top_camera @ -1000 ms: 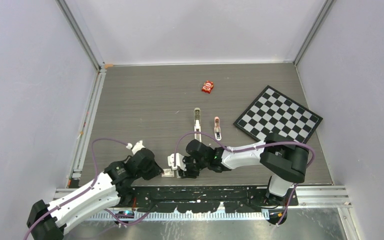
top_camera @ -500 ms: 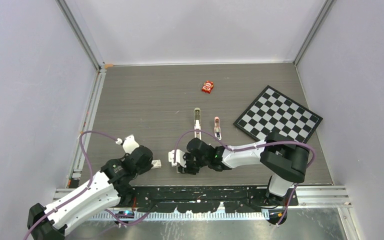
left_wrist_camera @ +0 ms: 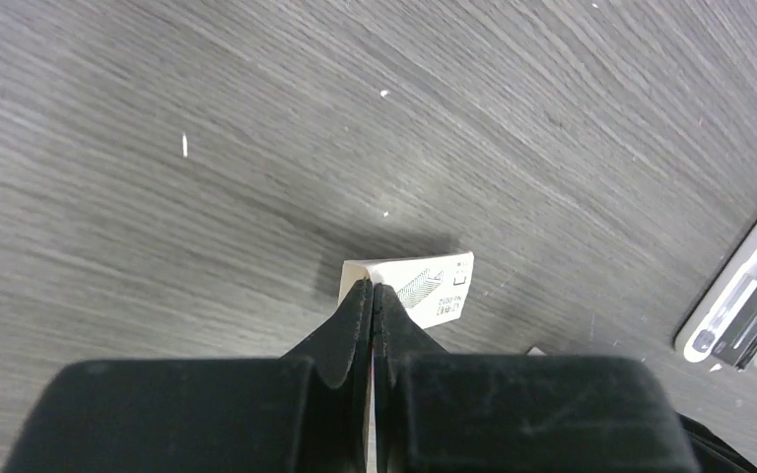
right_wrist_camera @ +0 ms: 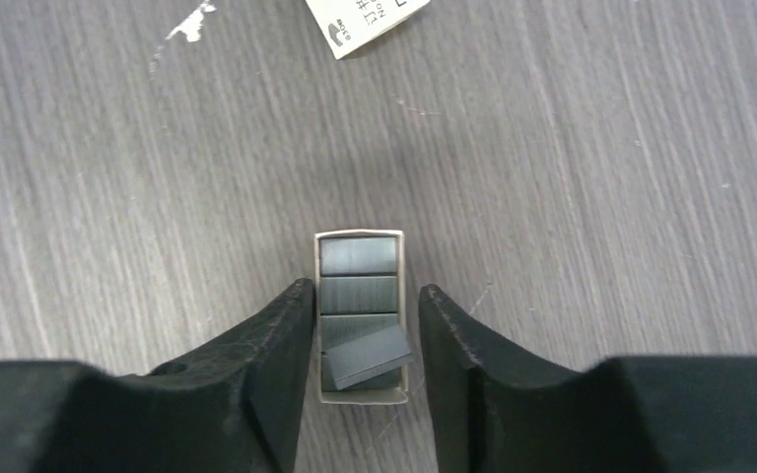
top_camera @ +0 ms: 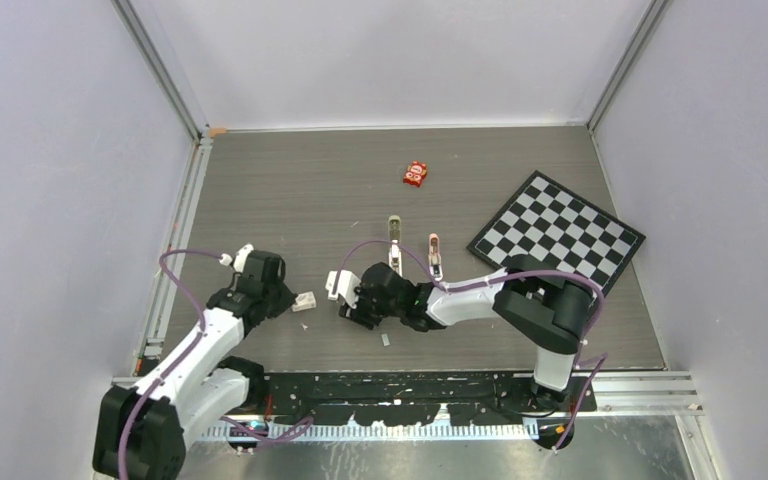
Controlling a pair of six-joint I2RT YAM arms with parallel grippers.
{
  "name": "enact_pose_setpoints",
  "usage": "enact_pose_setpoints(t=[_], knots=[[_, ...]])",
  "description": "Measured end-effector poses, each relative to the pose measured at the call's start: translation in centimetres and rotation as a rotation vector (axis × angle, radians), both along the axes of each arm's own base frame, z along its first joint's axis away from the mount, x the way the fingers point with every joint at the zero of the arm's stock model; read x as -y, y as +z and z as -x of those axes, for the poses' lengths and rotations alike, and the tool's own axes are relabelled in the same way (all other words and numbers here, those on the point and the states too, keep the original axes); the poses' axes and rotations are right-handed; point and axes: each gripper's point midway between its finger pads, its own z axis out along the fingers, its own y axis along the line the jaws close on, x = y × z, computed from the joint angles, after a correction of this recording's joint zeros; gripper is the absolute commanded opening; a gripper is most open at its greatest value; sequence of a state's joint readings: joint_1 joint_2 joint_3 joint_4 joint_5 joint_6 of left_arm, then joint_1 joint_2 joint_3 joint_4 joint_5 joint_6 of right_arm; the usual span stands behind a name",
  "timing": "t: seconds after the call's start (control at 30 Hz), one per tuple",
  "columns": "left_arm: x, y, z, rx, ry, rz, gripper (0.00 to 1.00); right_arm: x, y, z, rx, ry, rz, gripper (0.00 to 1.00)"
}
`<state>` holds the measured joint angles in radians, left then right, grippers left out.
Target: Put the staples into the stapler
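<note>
The stapler [top_camera: 394, 232], a slim olive-grey bar, lies mid-table, partly crossed by a cable. My right gripper [top_camera: 345, 310] is low, in front of the stapler and to its left. In the right wrist view its jaws [right_wrist_camera: 363, 286] stand around a small open card tray [right_wrist_camera: 359, 396] of grey staples [right_wrist_camera: 359, 296]. The left finger touches the tray and a thin gap shows on the right. One staple block lies askew. A tiny grey staple piece [top_camera: 385, 340] lies loose on the table. My left gripper [top_camera: 286, 299] is shut on the white box sleeve [top_camera: 305, 301] [left_wrist_camera: 424, 286].
A pink-and-white piece [top_camera: 434, 256] lies right of the stapler. A red packet [top_camera: 416, 173] is farther back. A checkerboard [top_camera: 557, 235] lies at the right. The sleeve's corner [right_wrist_camera: 365, 20] shows just ahead of the tray. Walls enclose the table.
My left gripper has drawn back to the left and away from the right gripper, with the white sleeve in it. My right gripper has shifted up-left. A small staple piece now lies loose on the table.
</note>
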<state>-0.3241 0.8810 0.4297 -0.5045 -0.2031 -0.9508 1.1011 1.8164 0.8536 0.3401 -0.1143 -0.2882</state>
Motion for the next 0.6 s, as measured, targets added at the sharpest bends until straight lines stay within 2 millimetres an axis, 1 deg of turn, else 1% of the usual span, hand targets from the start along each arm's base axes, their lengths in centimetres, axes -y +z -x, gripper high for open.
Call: enact_pose_setpoints(t=[0.1,0.13,0.2,0.27,0.37,0.47,0.5,0.57,0.6], knots=[[-0.3,-0.5,-0.9,-0.029,0.015,0.047,0.00,0.2,0.1,-0.6,-0.003,-0.048,0.008,0.63],[-0.3,-0.6,-1.0,-0.037,0.012,0.052,0.03,0.2,0.1,-0.6,-0.005,-0.058,0.008,0.66],[-0.3,-0.6,-1.5,-0.045,0.006,0.069,0.12,0.6,0.2,-0.8,-0.009,-0.082,0.013,0.69],[-0.1,-0.4,-1.7,-0.041,-0.014,0.076,0.24,1.0,0.7,-0.8,-0.016,-0.101,0.017,0.71],[0.3,0.1,-2.0,-0.032,-0.032,0.088,0.39,2.0,2.7,-0.4,-0.014,-0.113,-0.011,0.72],[0.4,0.8,-2.2,-0.018,-0.043,0.091,0.51,3.1,5.8,0.5,0.011,-0.088,-0.068,0.71],[0.4,1.1,-2.3,-0.011,-0.047,0.090,0.56,3.4,6.6,0.8,0.022,-0.071,-0.082,0.70],[0.4,2.2,-2.6,0.011,-0.052,0.090,0.69,4.2,7.9,1.7,0.040,-0.022,-0.093,0.66],[0.4,3.0,-2.8,0.027,-0.060,0.086,0.72,4.4,8.2,2.1,0.045,0.001,-0.093,0.65]])
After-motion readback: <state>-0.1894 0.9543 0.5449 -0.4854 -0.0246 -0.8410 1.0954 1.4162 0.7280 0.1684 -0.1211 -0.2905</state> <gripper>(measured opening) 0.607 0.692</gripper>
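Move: The right hand has the staple tray between its fingers, about 1 cm below the hand point. A loose staple strip lies some 7 cm to the right and 5 cm back; the green stapler is about 8 cm right and 14 cm ahead. The left hand pinches one end of the small staple box, whose middle is about 2 cm to its right and 1 cm down; the tray lies roughly 12 cm to this hand's right and 2 cm back. Upwards goes the right hand, about 8 cm and curving some 4 cm to the right and slightly back, once its fingers have spread further and freed the tray. The left hand slides the box about 2 cm forward, dipping slightly, then opens wide, lets go and rises roughly 3 cm. ##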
